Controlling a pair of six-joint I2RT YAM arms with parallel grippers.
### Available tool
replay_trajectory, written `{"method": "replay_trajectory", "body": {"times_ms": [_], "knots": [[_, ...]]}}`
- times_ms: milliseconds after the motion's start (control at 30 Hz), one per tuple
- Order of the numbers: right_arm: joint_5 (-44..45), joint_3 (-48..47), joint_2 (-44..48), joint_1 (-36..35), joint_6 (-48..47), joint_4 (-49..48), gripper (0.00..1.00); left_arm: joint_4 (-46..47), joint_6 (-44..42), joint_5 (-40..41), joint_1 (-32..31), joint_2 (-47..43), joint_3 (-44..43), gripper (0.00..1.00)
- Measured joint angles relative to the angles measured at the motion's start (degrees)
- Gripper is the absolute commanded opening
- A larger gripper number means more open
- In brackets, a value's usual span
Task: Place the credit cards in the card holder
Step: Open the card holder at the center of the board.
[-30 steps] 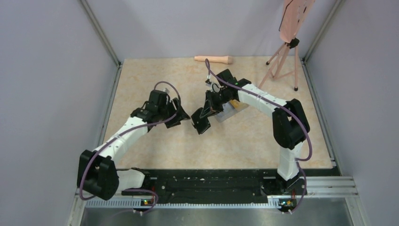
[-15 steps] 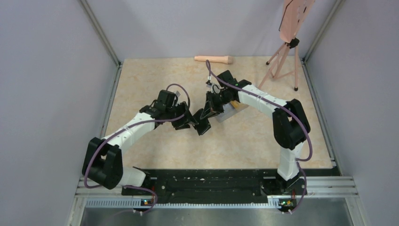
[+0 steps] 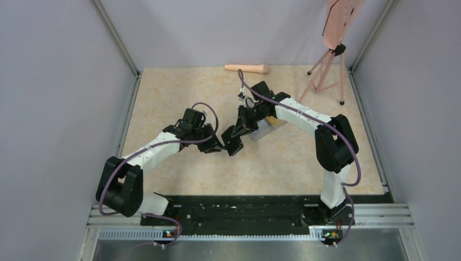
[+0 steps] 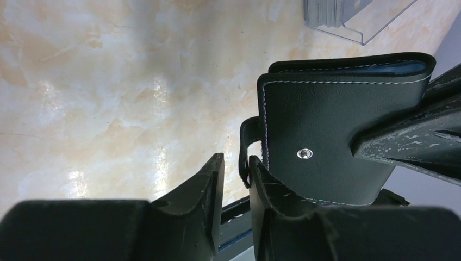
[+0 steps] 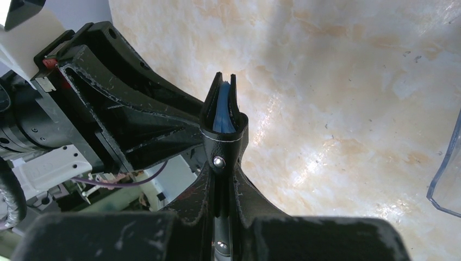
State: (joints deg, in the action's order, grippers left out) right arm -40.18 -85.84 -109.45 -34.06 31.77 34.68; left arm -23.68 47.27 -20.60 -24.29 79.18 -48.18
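The black card holder (image 3: 234,142) hangs above the table, folded, with my right gripper (image 3: 242,126) shut on it. In the right wrist view the card holder (image 5: 224,133) stands edge-on between that gripper's (image 5: 223,179) fingers, its blue inside showing. My left gripper (image 3: 220,148) is at the holder's left edge. In the left wrist view the holder's clasp tab (image 4: 245,147) lies in the narrow gap of the left gripper (image 4: 235,168), against the right finger, with daylight beside the left finger (image 4: 213,182). The credit cards (image 4: 331,10) lie stacked in a clear box (image 3: 262,130).
A corner of the clear box (image 5: 448,179) shows at the right wrist view's edge. A pink handle-like object (image 3: 247,68) lies at the table's back edge. A pink tripod with a board (image 3: 326,65) stands at the back right. Grey walls enclose the table.
My left arm has swung right to the card holder's edge and its jaws have narrowed around the clasp tab. The right arm and the holder have stayed put.
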Motion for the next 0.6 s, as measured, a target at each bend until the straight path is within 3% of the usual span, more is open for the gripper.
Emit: {"method": "replay_trajectory", "body": {"times_ms": [233,267,400,600], "knots": [[0.00,0.00,0.00,0.00,0.02,-0.02,0.00,1.62,0.48,-0.37,0.00,0.98,0.00,0.31],[0.00,0.00,0.00,0.00,0.02,-0.09,0.00,1.75,0.59,-0.42,0.00,1.09,0.00,0.29],[0.00,0.00,0.00,0.00,0.04,-0.57,0.00,2.58,1.03,-0.59,0.00,1.36,0.00,0.00],[-0.04,0.00,0.00,0.02,0.02,-0.81,0.00,2.54,0.59,0.11,0.00,1.33,-0.04,0.00]]}}
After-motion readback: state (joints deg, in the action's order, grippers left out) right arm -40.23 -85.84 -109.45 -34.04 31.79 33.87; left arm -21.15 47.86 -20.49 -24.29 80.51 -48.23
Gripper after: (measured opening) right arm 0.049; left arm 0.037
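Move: The card holder's closing strap lies just off the left fingertips, about 1 cm to their right and some 1 cm ahead, at their height. The holder's body, held by the right hand, is centred about 4 cm right of the left hand and 1 cm ahead. The card tray sits about 17 cm right of and 10 cm ahead of the left hand, some 8 cm lower. From the right hand the strap lies about 4 cm left, 4 cm back and 3 cm lower. The card holder's strap is taken between the left fingers: that hand eases forward about 1 cm and slightly to the right, bringing the strap between its pads, then shuts from roughly a third open and pinches it. Its wrist hardly turns. The right hand stays in place and keeps its pinch on the holder's body. ##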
